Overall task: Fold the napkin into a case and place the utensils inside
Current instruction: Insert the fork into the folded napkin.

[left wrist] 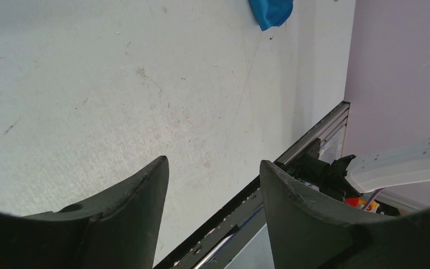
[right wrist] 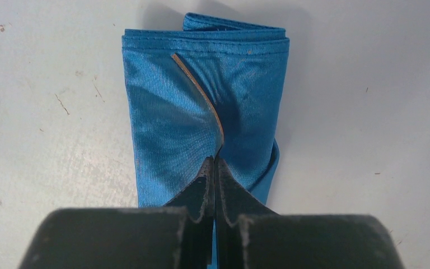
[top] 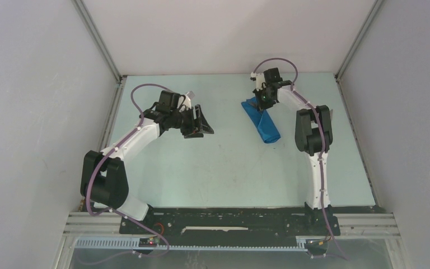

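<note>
The napkin (top: pixel 263 124) is a bright blue cloth folded into a narrow case (right wrist: pixel 168 112), lying right of centre on the table. Its near end shows in the left wrist view (left wrist: pixel 271 11). My right gripper (right wrist: pixel 215 158) hangs over the case's far end (top: pixel 265 100), shut. A thin curved sliver (right wrist: pixel 201 92) runs from its fingertips across the cloth. It looks like one of the utensils seen edge-on, but I cannot tell which. My left gripper (left wrist: pixel 214 162) is open and empty above bare table, left of the case (top: pixel 199 133).
Grey walls close in the table on the left, back and right (top: pixel 45 112). A metal rail (left wrist: pixel 313 140) runs along the near edge by the arm bases. A small pale piece (top: pixel 189 93) shows behind the left wrist; I cannot tell what it is.
</note>
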Available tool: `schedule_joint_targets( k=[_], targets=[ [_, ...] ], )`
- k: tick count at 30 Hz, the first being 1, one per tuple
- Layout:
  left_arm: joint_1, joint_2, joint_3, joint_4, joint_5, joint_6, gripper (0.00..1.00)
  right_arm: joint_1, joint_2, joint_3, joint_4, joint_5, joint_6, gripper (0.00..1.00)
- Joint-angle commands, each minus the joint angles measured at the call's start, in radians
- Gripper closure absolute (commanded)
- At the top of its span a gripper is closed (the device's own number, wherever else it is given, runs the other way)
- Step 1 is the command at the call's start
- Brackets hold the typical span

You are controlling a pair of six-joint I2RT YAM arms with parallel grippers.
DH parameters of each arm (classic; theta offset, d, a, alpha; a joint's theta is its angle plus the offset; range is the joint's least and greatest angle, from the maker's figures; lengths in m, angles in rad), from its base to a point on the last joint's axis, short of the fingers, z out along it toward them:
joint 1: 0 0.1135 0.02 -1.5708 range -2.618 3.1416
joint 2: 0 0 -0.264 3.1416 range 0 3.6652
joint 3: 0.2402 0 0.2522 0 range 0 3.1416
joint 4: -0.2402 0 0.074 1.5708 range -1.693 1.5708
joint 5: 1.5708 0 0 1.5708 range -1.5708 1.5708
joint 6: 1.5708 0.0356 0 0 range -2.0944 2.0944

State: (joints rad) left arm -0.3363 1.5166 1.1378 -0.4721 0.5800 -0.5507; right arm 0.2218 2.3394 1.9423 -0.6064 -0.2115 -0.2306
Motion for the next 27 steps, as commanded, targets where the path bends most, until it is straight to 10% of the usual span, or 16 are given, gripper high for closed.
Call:
schedule_joint_targets(
  k=[1, 18, 27],
  targets=[
    [-0.003, -0.025, 0.007, 0.036, 0.022, -0.007, 0.34, -0.016, -0.083, -0.052, 0.041, 0.017, 0.026, 1.0],
    [-0.003, -0.023, 0.005, 0.041, 0.028, -0.009, 0.34, -0.031, -0.105, -0.094, 0.084, 0.036, 0.051, 0.99],
    [-0.003, -0.025, 0.005, 0.05, 0.046, -0.017, 0.34, 0.012, -0.22, -0.113, 0.034, 0.12, 0.063, 0.49]
  ],
)
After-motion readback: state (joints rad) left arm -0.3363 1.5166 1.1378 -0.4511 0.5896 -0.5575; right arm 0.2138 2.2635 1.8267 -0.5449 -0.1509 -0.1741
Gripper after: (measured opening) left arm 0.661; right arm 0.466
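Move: The right hand is already low over the folded napkin with the fork pinched on edge. The pocket's middle lies about 10 cm back and 5 cm to its right, 1 cm below. The fork's tine tips reach some 6 cm ahead and 4 cm left, by the napkin's far edge, and the knife lies around 36 cm right and 8 cm back. From the left hand the pocket is about 31 cm right, 3 cm ahead and 14 cm lower. Rightward and level, the right hand creeps about 1.5 cm across the napkin, still pinching the fork and turning some 5 degrees clockwise. Then its fingers open to nearly half and let go of the fork while the hand draws back just under 1 cm towards the pocket and begins to lift. ##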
